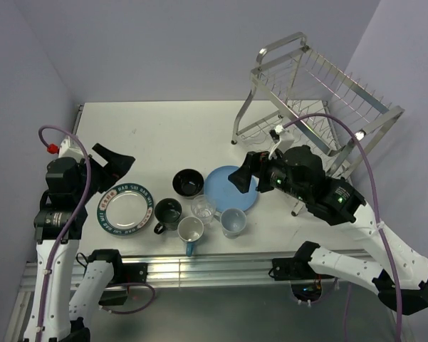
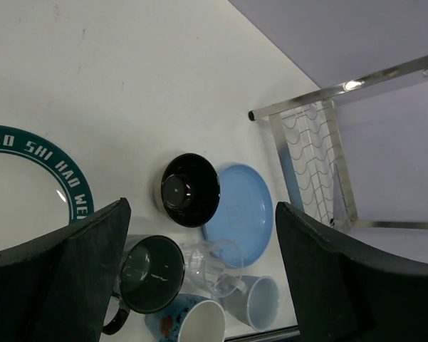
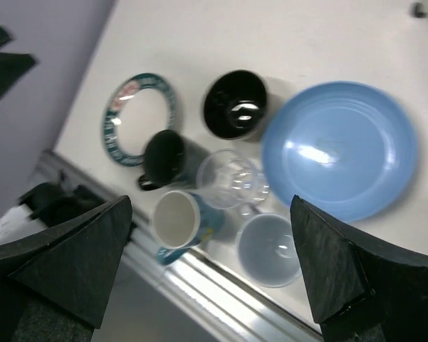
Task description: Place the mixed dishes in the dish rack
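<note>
The dishes stand grouped at the table's front: white plate with teal lettered rim (image 1: 128,206), black bowl (image 1: 189,182), light-blue plate (image 1: 228,189), dark mug (image 1: 167,214), clear glass (image 1: 204,209), white-and-blue mug (image 1: 190,231) and light-blue cup (image 1: 233,221). The dish rack (image 1: 320,92) stands at the far right with no dishes in it. My left gripper (image 1: 117,169) hovers open over the white plate's far-left edge, holding nothing. Above the blue plate's right edge my right gripper (image 1: 243,177) is open and holding nothing. The left wrist view looks down on the bowl (image 2: 190,189); the right wrist view shows the glass (image 3: 231,178).
A metal rail (image 1: 214,267) runs along the table's near edge, just in front of the mugs. Purple walls close in on the left and behind. The rack's slanted legs (image 1: 243,121) reach down close to the blue plate. Bare white tabletop (image 1: 164,135) lies behind the dishes.
</note>
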### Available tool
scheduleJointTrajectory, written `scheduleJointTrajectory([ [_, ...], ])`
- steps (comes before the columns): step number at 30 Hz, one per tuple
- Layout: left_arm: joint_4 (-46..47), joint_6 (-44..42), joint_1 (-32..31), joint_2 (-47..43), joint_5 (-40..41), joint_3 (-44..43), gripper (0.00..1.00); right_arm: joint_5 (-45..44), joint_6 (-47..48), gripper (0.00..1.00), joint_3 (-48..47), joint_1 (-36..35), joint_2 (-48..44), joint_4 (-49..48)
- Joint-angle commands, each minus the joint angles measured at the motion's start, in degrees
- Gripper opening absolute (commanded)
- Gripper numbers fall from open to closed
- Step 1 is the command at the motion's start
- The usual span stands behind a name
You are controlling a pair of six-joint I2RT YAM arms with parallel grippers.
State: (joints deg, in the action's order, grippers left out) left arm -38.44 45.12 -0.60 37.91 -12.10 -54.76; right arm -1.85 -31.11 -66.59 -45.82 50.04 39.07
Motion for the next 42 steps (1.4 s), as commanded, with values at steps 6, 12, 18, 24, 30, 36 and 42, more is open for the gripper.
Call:
scheduleJointTrajectory([
  [6, -1.1, -1.7, -2.5, 8.3, 6.6, -1.2, 0.81, -12.8, 3.2, 1.00, 4.6, -0.7, 4.7, 1.2],
  [12, -13.8, 2.1, -10.4, 15.3, 11.6, -12.5, 0.79, -10.4, 1.2, 1.00, -1.3, -0.6, 11.1, 6.4],
  [18, -17.4, 2.7, -17.9, 25.4, 15.9, -17.3, 0.78, -4.2, -1.1, 1.00, -8.2, -0.7, 13.2, 13.9],
  [24, -16.1, -0.8, -19.6, 34.0, 20.2, -18.6, 0.75, -4.1, -1.6, 1.00, -7.0, -0.7, 10.0, 15.8],
  [30, -12.1, -1.4, -21.3, 40.2, 19.3, -16.3, 0.68, -3.9, -2.2, 1.00, -4.3, -0.6, 6.4, 15.2],
  [36, -7.3, -1.2, -23.8, 46.3, 17.1, -17.4, 0.65, -3.6, -1.7, 1.00, -5.7, -0.7, 6.4, 17.4],
  [42, -6.5, -1.9, -24.9, 54.6, 14.4, -20.2, 0.63, -5.1, -1.8, 1.00, -5.7, -0.7, 5.1, 18.8],
])
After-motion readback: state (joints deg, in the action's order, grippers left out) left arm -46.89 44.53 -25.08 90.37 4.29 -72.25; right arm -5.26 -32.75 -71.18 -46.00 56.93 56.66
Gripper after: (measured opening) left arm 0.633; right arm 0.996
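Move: The black bowl lies about 9 cm ahead of the left hand, 16 cm to its right and 26 cm below. From that hand, the dark mug is some 2 cm back and 9 cm right, and the green-rimmed plate is level with it, 6 cm left. The right hand is almost straight above the pale blue mug, roughly 27 cm up; from that hand, the blue plate is about 12 cm ahead, the clear glass 5 cm ahead and 9 cm left. Towards the black bowl, the left hand sinks about 17 cm in two drops, swinging right and forward, its fingers tipping some 40 degrees downward and narrowing to a partly open gap, with no touch yet. The right hand, wide open, dips forward and down nearly 9 cm, then rises slightly and draws back to hover lower over the pale blue mug. ##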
